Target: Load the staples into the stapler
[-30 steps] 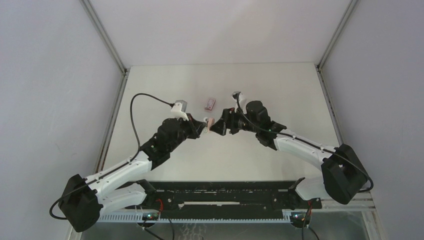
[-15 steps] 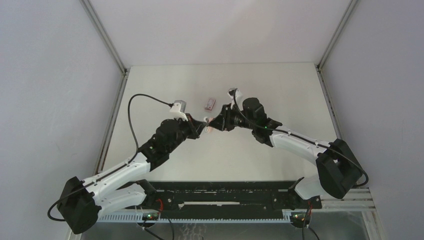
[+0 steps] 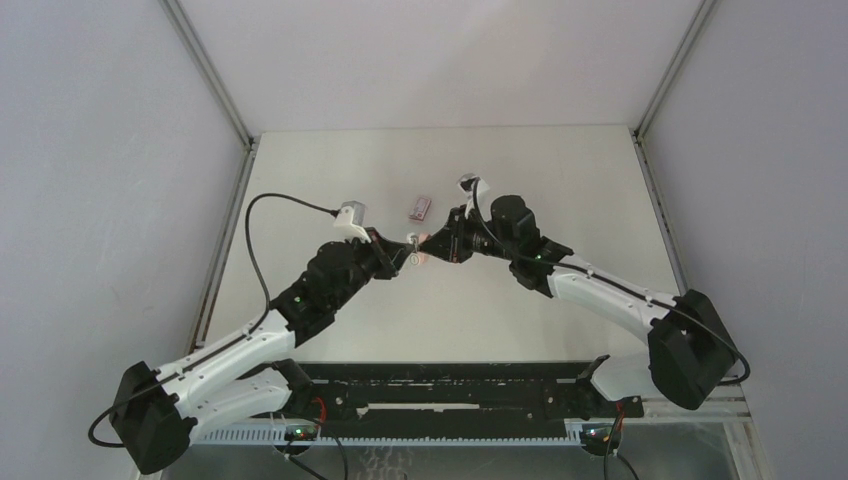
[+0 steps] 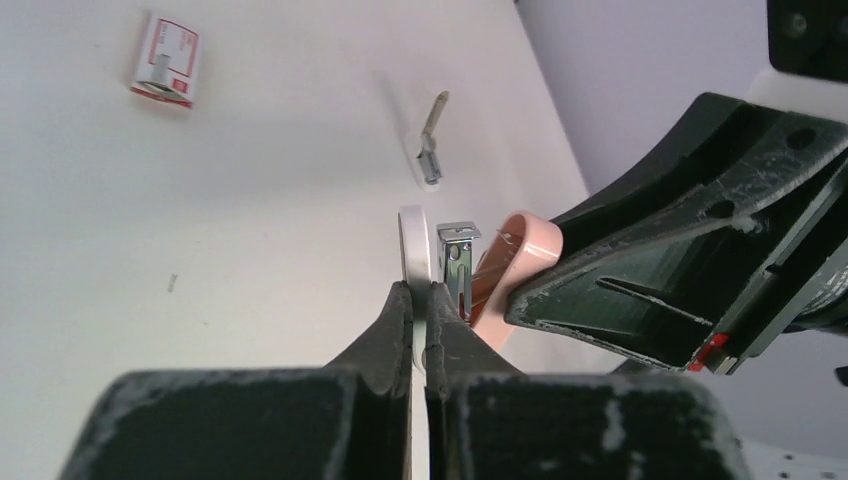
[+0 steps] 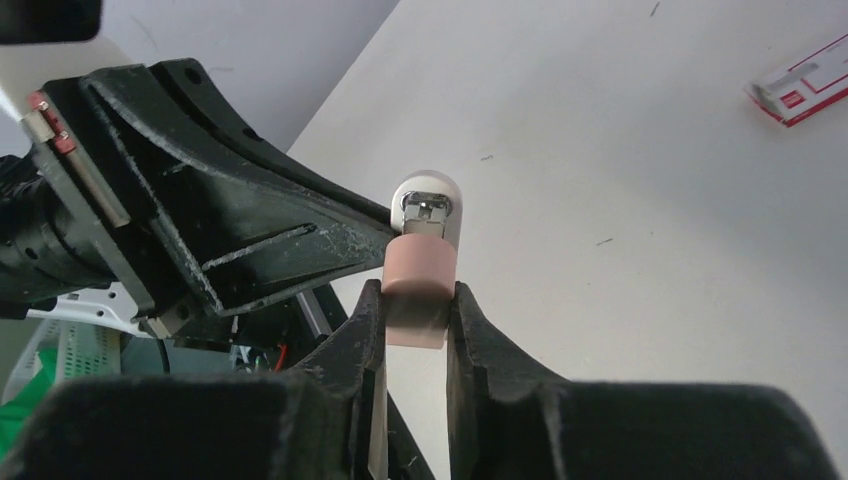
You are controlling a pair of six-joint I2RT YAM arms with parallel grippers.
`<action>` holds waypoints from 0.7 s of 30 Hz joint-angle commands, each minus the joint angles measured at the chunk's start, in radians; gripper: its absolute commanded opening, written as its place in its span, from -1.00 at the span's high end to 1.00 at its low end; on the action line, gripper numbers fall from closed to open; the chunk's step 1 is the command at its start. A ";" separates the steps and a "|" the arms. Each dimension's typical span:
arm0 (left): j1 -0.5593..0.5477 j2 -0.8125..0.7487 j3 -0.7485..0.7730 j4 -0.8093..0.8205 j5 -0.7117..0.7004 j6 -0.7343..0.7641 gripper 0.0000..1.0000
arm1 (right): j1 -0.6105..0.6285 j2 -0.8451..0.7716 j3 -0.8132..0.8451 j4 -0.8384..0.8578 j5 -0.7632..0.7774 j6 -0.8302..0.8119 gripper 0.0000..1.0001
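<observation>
A mini stapler [image 3: 415, 245] hangs above the table's middle, swung open between both grippers. My left gripper [image 4: 421, 300] is shut on its white base [image 4: 412, 235], the metal magazine [image 4: 458, 250] standing beside it. My right gripper [image 5: 415, 300] is shut on the pink top cover [image 5: 420, 275], both pads touching its sides. The pink-red staple carton [image 4: 165, 61] lies on the table beyond, a grey strip showing on it. A thin silvery-grey strip [image 4: 432, 150], seemingly staples, lies loose on the table past the stapler.
The carton [image 3: 421, 206] sits just behind the two grippers in the top view and at the upper right in the right wrist view [image 5: 800, 88]. The white table [image 3: 560, 180] is walled at the back and both sides.
My right gripper has risen slightly at the stapler and closed on its pink cover. The left gripper kept its hold on the white base and shifted slightly.
</observation>
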 commanded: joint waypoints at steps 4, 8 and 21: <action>0.026 -0.014 0.032 -0.083 -0.097 -0.093 1.00 | -0.005 -0.158 -0.010 -0.018 0.043 -0.080 1.00; 0.036 -0.024 0.029 -0.082 -0.072 -0.098 0.89 | -0.009 -0.198 -0.010 -0.056 0.037 -0.119 1.00; 0.139 -0.228 -0.065 -0.093 0.062 -0.010 -0.37 | -0.083 -0.337 -0.010 -0.181 -0.193 -0.296 1.00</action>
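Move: The pink stapler is already pinched between the hands: its middle lies about 2 cm right of the left hand, and about 1 cm left of the right hand, which grips the pink cover. Straight ahead of the left hand, some 22 cm out and 20 cm below, lies the staple box. The white stapler stands open on the table, about 17 cm ahead and 20 cm to the right of the right hand, also some 20 cm below. Both hands first lift together by about 2 cm, the left still pinching the white base and rolling a little, the right keeping its hold on the pink cover; then the left fingers open well over halfway, let go, and the left hand draws off some 5 cm to its left, clear of the stapler. The right hand goes on up about 6 cm in all, drifting about 5 cm to its right and 3 cm back towards its base, and rolls some 15 degrees so its forward side rises. ##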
